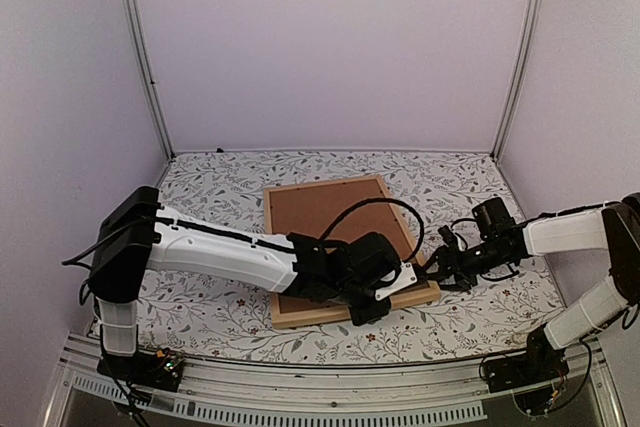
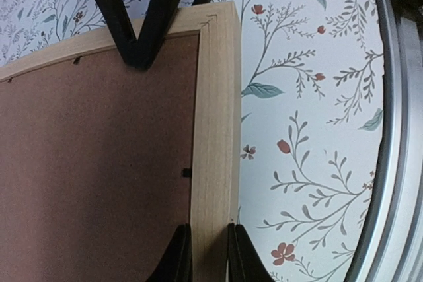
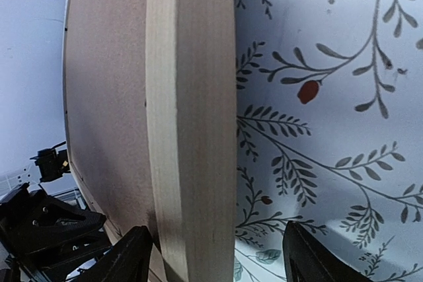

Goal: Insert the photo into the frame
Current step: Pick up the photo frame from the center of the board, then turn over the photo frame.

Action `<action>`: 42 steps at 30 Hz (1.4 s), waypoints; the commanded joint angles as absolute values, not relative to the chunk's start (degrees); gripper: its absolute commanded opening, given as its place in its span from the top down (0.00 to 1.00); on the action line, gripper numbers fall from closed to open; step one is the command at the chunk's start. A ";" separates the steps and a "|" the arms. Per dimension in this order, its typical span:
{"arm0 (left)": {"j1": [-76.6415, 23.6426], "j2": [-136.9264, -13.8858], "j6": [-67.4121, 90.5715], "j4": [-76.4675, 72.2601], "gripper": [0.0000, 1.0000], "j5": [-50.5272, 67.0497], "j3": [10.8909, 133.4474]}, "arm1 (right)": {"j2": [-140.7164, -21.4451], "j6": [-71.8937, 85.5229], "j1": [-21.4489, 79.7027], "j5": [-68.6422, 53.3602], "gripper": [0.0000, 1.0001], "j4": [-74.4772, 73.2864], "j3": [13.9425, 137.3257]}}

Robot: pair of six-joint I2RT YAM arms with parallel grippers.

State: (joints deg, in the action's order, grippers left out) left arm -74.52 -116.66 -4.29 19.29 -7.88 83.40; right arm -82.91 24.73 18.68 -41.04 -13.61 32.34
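The frame [image 1: 320,185] of light wood lies back-up on the table, a brown backing board [image 1: 335,217] filling it. The photo is hidden. My left gripper [image 1: 392,295] is shut on the frame's near rail [image 2: 215,130]; both fingers [image 2: 177,259] press its sides. My right gripper [image 1: 438,272] is at the near right corner. It is open and straddles the rail [image 3: 192,97], with a wide gap on the table side. Its fingers [image 2: 142,24] show dark over that corner in the left wrist view.
A floral cloth [image 1: 470,187] covers the table. A metal rail [image 2: 390,130] runs along the table's near edge, close to the frame's near rail. Lilac walls [image 1: 330,47] enclose the back and both sides. The left arm [image 3: 39,229] reaches over the near part of the frame.
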 commanded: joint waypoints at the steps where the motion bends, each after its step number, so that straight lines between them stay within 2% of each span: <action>1: -73.66 -111.91 -2.95 14.13 0.99 -8.29 83.59 | -82.15 28.54 18.46 -47.37 0.29 -6.37 29.92; 6: -73.43 -112.30 -2.56 13.48 0.98 -7.99 82.92 | -82.31 32.07 18.50 -51.18 0.32 -0.97 27.88; 11: -73.31 -112.72 -1.89 12.95 0.96 -7.63 81.27 | -82.14 32.78 18.21 -51.75 0.40 -0.94 28.06; 17: -73.39 -112.58 -0.85 12.23 0.93 -7.72 79.15 | -81.21 33.22 17.97 -52.92 0.63 -1.56 29.27; 22: -73.48 -112.60 -0.71 12.09 0.89 -8.83 78.56 | -81.00 32.97 17.98 -53.43 0.74 -2.71 30.25; 35: -74.83 -112.26 -0.61 12.31 0.57 -13.64 76.83 | -78.19 32.70 17.96 -53.53 1.00 -7.20 34.01; 39: -75.59 -111.69 -0.42 12.23 0.41 -18.70 76.30 | -78.03 32.53 17.94 -53.61 1.00 -8.52 35.38; 42: -76.60 -111.38 -1.44 12.23 0.33 -22.78 76.03 | -78.00 32.59 17.93 -53.91 1.00 -9.83 36.98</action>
State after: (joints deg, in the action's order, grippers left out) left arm -75.16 -113.91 -0.82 12.67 -15.90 76.95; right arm -80.36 32.01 17.98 -49.84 -10.24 32.71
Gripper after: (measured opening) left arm 0.631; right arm 0.305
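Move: The photo frame's near side is already off the table: the left hand pinches its near rail, with the near-right corner about 13 cm to its right and 3 cm ahead. The right hand's open fingers straddle the right rail, the grip spot about 2 cm to its left and 1 cm above; from this hand the same corner is about 5 cm back and level sideways, the frame's middle some 12 cm ahead, 22 cm left and a little lower. The right hand eases about 1.5 cm left and 1 cm up, rolling its left side up some 10 degrees, then closes on the frame's right rail just beyond the near-right corner and rises a further 2 cm or so with that grip. The left hand keeps the near rail pinched almost in place until the right hand has hold, then opens wide around it, shifting about 1.5 cm forward and as much left while turning slightly counter-clockwise. ##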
